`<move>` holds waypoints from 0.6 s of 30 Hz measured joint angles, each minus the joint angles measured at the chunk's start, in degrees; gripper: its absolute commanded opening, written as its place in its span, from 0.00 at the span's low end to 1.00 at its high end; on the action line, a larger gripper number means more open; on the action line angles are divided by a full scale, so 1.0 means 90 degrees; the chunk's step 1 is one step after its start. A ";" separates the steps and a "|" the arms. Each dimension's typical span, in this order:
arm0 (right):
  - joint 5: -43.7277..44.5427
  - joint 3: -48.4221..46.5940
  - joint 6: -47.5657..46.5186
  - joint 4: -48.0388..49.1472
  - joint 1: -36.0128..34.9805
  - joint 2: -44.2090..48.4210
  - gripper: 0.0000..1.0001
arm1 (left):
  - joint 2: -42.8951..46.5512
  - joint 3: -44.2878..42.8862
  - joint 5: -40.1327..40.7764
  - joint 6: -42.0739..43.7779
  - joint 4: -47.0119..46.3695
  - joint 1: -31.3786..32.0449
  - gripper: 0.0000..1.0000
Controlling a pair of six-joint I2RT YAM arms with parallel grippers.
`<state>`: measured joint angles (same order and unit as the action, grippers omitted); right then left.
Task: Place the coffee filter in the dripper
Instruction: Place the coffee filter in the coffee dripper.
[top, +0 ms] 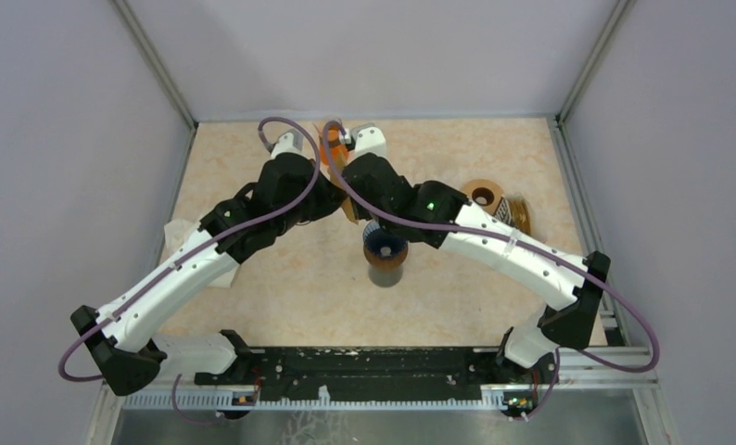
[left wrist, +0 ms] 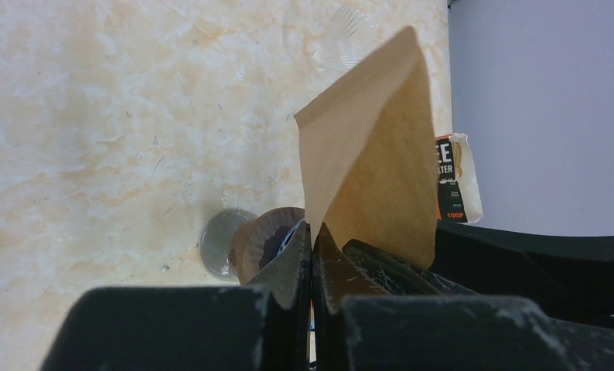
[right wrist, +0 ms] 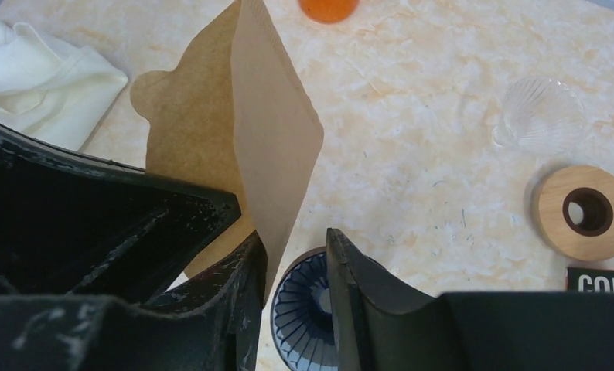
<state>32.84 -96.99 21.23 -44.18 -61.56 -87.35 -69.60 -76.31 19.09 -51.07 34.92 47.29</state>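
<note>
The coffee filter (left wrist: 373, 154) is a brown paper cone held upright above the table, with my left gripper (left wrist: 313, 228) shut on its lower edge. In the right wrist view the same filter (right wrist: 242, 139) stands beside the left finger of my right gripper (right wrist: 295, 239). That gripper is open, its jaws apart and not clamping the paper. The dripper (top: 385, 244), dark blue and ribbed inside, sits on a grey cylinder at mid-table. It lies in front of the right jaws (right wrist: 304, 309) and the left fingers (left wrist: 269, 236), a little to their right. In the top view both wrists meet above and behind it.
A white cloth (right wrist: 41, 77) lies at the table's left side. A clear glass dripper (right wrist: 540, 116), a wooden ring (right wrist: 582, 212) and a coffee filter box (left wrist: 452, 178) sit to the right. An orange object (top: 332, 144) stands at the back.
</note>
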 measured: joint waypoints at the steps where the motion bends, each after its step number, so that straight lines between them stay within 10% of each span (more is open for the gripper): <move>1: 0.0010 0.0049 0.0000 0.0005 0.0000 0.0000 0.28 | 0.0000 0.0000 0.0002 -0.0015 0.0007 0.0000 0.00; 9: 0.0172 0.0153 -0.0039 -0.0017 0.0019 0.0000 0.00 | 0.0002 -0.0061 0.0036 0.0027 0.0114 0.0000 0.00; 18: 0.0151 0.0153 -0.0083 -0.0124 0.0265 0.0061 0.00 | 0.0002 -0.0129 0.0049 0.0367 0.0469 0.0000 0.00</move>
<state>34.20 -95.61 20.49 -45.30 -59.18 -86.80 -69.58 -77.47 19.53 -47.77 39.13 47.29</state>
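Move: The coffee filter, still pinched by the left hand, stands between the grippers, its middle about 3 cm ahead and 3 cm left of the right hand at its height. The dripper sits some 6 cm back, 3 cm right and 14 cm below the right hand; from the left hand that is about 7 cm back, 8 cm right and 13 cm down. The orange carafe is about 26 cm ahead and 5 cm left of the left hand, 24 cm lower. The filter's edge, already between the right hand's half-open fingers, gets pinched as that hand sinks about 1 cm and closes fully; the right hand then draws it some 2 cm to the right and 1 cm forward. The left hand keeps its hold on the filter and eases about 1 cm left and slightly down, away from the right. ##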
